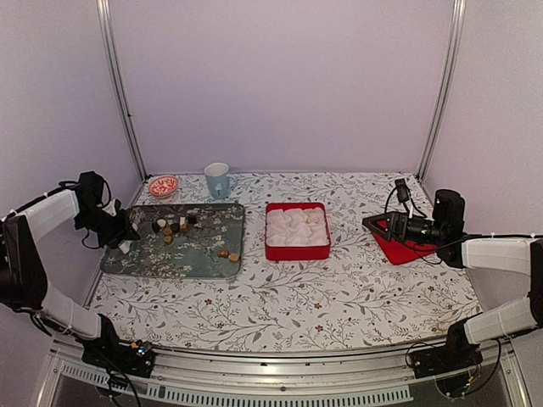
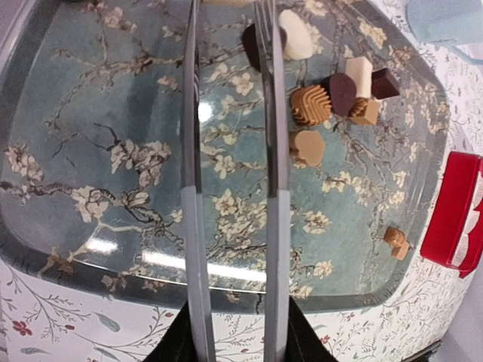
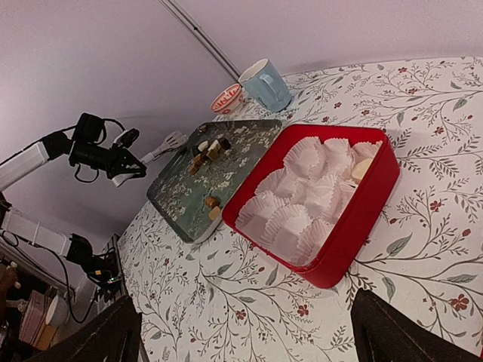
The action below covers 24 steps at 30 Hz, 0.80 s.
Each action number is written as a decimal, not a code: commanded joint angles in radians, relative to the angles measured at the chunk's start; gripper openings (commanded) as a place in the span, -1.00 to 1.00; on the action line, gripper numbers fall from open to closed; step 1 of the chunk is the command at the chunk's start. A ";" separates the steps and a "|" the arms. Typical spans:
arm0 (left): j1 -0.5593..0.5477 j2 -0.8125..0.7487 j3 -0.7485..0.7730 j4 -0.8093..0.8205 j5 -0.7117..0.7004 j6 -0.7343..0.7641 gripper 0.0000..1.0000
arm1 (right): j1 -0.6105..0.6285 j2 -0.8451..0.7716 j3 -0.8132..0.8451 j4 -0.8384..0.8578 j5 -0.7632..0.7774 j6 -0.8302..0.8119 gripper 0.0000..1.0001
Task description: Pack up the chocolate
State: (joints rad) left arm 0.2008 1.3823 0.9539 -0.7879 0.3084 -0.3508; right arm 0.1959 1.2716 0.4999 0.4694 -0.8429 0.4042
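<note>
The chocolate [image 2: 332,90] lies as a cluster of dark, tan and whitish lumps on a blue floral tray [image 2: 113,113], with two tan pieces [image 2: 396,243] apart near the tray's corner. My left gripper [image 2: 234,343] is shut on a pair of metal tongs [image 2: 189,226]. The tong arms stand apart over the tray with nothing between them, their tips near a dark piece [image 2: 251,45]. The red box [image 1: 297,253] holds white paper cups, and one cream piece [image 3: 362,167] lies in it. My right gripper [image 1: 377,225] hangs open and empty, right of the box.
A light blue mug [image 1: 217,180] and a small red-patterned bowl [image 1: 163,185] stand behind the tray. A red lid [image 1: 403,248] lies under the right gripper. Metal frame posts rise at both back corners.
</note>
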 commanded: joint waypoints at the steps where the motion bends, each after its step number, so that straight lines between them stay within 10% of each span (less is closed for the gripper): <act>1: -0.060 -0.045 0.062 0.001 -0.013 0.040 -0.53 | -0.004 -0.001 0.024 -0.016 -0.013 -0.001 0.98; 24: -0.730 0.200 0.404 0.195 0.017 0.157 -0.60 | -0.003 -0.144 -0.038 -0.061 0.063 0.005 0.98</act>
State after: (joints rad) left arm -0.4408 1.5002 1.2751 -0.6575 0.3069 -0.2527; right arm 0.1951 1.1706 0.4915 0.4114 -0.8215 0.4061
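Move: The left hand already holds the tongs, a pale chocolate pinched at their far end. The red box of paper cups lies about 53 cm to its right, 14 cm ahead and 8 cm below. The chocolate pile is some 14 cm right and 17 cm ahead; the chocolate pair, about 30 cm right and 5 cm ahead; the blue mug, roughly 29 cm right and 34 cm ahead. From the right hand, the box is about 24 cm left, 13 cm ahead. The left hand carries the tongs some 23 cm right towards the red box, rising and turning 40 degrees clockwise. ##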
